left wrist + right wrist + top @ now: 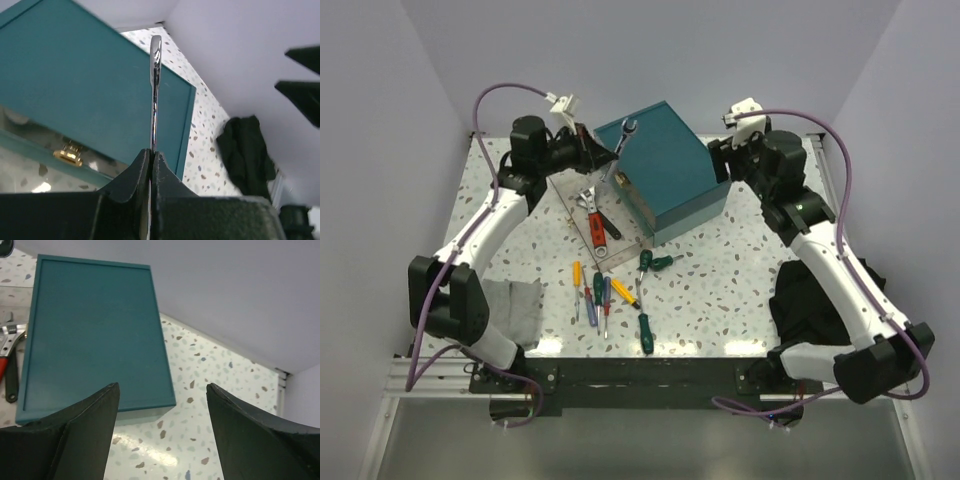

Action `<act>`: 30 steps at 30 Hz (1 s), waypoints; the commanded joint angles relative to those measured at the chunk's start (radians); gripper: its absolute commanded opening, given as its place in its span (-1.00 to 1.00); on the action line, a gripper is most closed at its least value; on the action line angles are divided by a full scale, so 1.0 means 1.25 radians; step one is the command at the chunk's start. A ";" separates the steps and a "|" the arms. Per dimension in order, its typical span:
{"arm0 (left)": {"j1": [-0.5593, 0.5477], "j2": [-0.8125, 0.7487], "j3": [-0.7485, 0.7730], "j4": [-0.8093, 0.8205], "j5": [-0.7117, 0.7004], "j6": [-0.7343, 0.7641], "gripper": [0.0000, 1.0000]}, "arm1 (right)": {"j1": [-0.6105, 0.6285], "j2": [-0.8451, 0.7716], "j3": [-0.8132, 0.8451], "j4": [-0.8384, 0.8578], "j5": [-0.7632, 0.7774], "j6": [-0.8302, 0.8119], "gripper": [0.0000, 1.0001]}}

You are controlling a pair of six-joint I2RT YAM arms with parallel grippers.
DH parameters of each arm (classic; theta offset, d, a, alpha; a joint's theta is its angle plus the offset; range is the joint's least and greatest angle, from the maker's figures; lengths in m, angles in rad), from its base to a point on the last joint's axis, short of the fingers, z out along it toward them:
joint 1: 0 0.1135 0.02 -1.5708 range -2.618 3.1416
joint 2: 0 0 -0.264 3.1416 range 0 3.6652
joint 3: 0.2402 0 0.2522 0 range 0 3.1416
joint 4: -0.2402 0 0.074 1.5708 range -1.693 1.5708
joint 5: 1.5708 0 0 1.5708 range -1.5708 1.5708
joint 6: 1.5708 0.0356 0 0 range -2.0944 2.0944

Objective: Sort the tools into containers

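My left gripper (588,150) (151,152) is shut on a thin silver wrench (620,143) (155,90), which hangs in the air over the teal box's (665,170) left edge. A clear drawer (570,215) is pulled out of the box, and a red-handled wrench (595,226) and a black-handled one (606,222) lie in it. Several screwdrivers (610,295) with green, yellow, red and blue handles lie on the table in front of it. Over the table by the box's far right corner (95,330), my right gripper (723,160) (162,387) is open and empty.
A grey folded cloth (515,305) lies at the near left and a black cloth (815,300) (245,150) at the near right. A brass knob (68,153) shows on a drawer front. White walls close in the table at the back and both sides.
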 commanded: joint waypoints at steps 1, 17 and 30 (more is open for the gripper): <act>0.044 -0.019 -0.055 0.035 -0.210 -0.270 -1.00 | 0.003 0.049 0.099 -0.101 -0.080 0.089 0.48; 0.061 0.152 -0.113 -0.029 -0.277 -0.460 -0.50 | 0.002 0.071 0.098 -0.102 -0.091 0.087 0.48; 0.110 0.082 -0.145 0.027 -0.137 -0.261 -0.27 | 0.003 0.211 0.133 -0.075 -0.161 0.106 0.46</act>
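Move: The left hand already grips the small wrench, and the clear tray it is bound for has its middle about 6 cm to the left, hardly ahead and some 28 cm below. In that tray the red adjustable wrench lies roughly 4 cm back and 6 cm left, the black one 3 cm back and 4 cm left. The teal box stands about 8 cm ahead and 10 cm right, 22 cm down. From the right hand the tray is some 27 cm left, 2 cm ahead, 33 cm down. Swinging left and a little forward at first, then nearly straight down, the left hand sinks about 20 cm towards the tray while it turns counter-clockwise and tips its fingers some 45 degrees downward. Low over the tray the fingers open to about half and let go of the wrench, and the hand starts back up by 2 cm. The right hand, wide open, sinks about 5 cm and drifts left near the box's right side. ##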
